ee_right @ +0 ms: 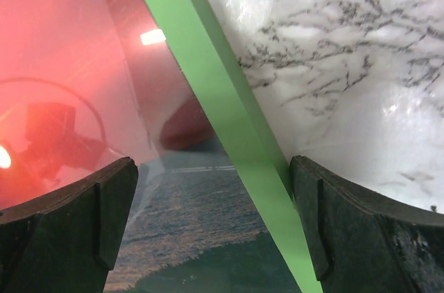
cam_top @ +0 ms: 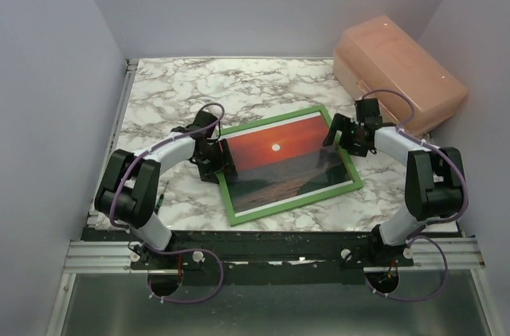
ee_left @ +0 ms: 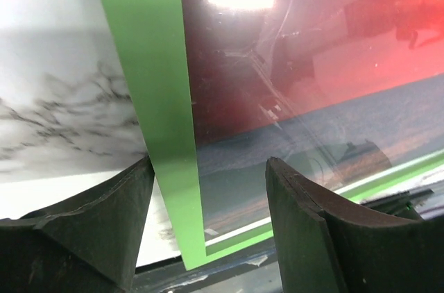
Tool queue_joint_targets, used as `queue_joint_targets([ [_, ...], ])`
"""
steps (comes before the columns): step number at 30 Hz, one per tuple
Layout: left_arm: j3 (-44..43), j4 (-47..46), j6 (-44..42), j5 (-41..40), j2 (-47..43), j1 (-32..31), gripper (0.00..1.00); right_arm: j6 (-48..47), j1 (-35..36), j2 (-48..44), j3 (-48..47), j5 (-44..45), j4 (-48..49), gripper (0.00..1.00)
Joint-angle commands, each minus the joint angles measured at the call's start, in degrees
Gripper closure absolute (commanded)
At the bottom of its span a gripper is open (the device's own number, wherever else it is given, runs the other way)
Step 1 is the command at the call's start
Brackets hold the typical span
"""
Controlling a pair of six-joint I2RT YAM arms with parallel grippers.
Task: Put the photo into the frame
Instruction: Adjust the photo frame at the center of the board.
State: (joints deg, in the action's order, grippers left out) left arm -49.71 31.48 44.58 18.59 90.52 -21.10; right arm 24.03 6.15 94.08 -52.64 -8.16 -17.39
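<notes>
The green frame [cam_top: 295, 202] lies face up on the marble table [cam_top: 239, 89], turned a little. The sunset photo [cam_top: 275, 162] shows inside it under a glossy, reflecting surface, with a thin white strip along its near edge. My left gripper [cam_top: 217, 162] is at the frame's left side, open, its fingers either side of the green rail [ee_left: 149, 85] with the photo [ee_left: 312, 64] beyond. My right gripper [cam_top: 339, 138] is at the frame's right side, wide open. It straddles the right rail [ee_right: 215, 85], and its outer finger [ee_right: 347, 216] is close against the rail's outside edge.
A peach plastic lidded box [cam_top: 398, 73] stands at the back right, close behind the right arm. Grey walls close in the table on three sides. A dark strip and a metal rail [cam_top: 271, 252] run along the near edge by the arm bases.
</notes>
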Motion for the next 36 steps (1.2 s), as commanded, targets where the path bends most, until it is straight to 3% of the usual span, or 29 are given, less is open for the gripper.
queue_joint_targets([
  [1,-6.6,-4.9,-4.4,-3.6,4.8,0.7,0.35,5.6,1.8,-0.4,7.6,-11.5,-8.3,0.00],
  [9,-12.0,-3.2,-6.1,-3.5,9.4,0.9,0.35,6.2,1.8,-7.3,12.0,-13.1,-10.3,0.00],
  [15,-11.2,-4.0,-5.6,-3.0,9.0,0.9,0.35,6.7,1.7,-12.0,14.0,-14.1,-12.9,0.00],
  [26,-8.1,-4.9,-5.5,-3.4,7.4,0.9,0.32,7.6,1.7,-12.1,13.3,-9.6,-12.4,0.00],
  [29,-8.4,-2.9,-5.6,-5.9,5.9,0.9,0.25,7.5,1.8,-12.1,11.7,-7.1,-13.6,0.00],
  [34,-9.7,2.7,-5.4,-16.7,0.9,0.9,0.01,7.8,1.8,-13.6,9.2,-1.9,-15.2,0.00],
  [36,-9.6,4.0,-5.2,-20.7,-2.4,0.9,0.01,7.7,1.7,-14.2,7.5,0.0,-15.7,0.00],
])
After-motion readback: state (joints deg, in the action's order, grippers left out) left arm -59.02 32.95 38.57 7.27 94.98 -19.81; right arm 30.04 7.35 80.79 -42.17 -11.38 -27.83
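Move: On either side of the frame, both hands already stand low over its short sides, outer fingers against the outer edges. The left bar runs about 1 cm left of the left hand and level with it, the frame's near-left corner 21 cm back and 2 cm right. The right bar lies some 2 cm right of the right hand, level with it, the near-right corner about 16 cm back and 10 cm right. Both bars are roughly 1 cm below their hands. Turning the frame clockwise between them, the right hand draws back about 8 cm with its outer finger on the right bar while the left goes forward some 5 cm and a little left along with the left bar. Both then pause; the left fingers spread wide and come free of the bar, rising slightly, as the right eases back a last centimetre, tilting a little, still touching. ##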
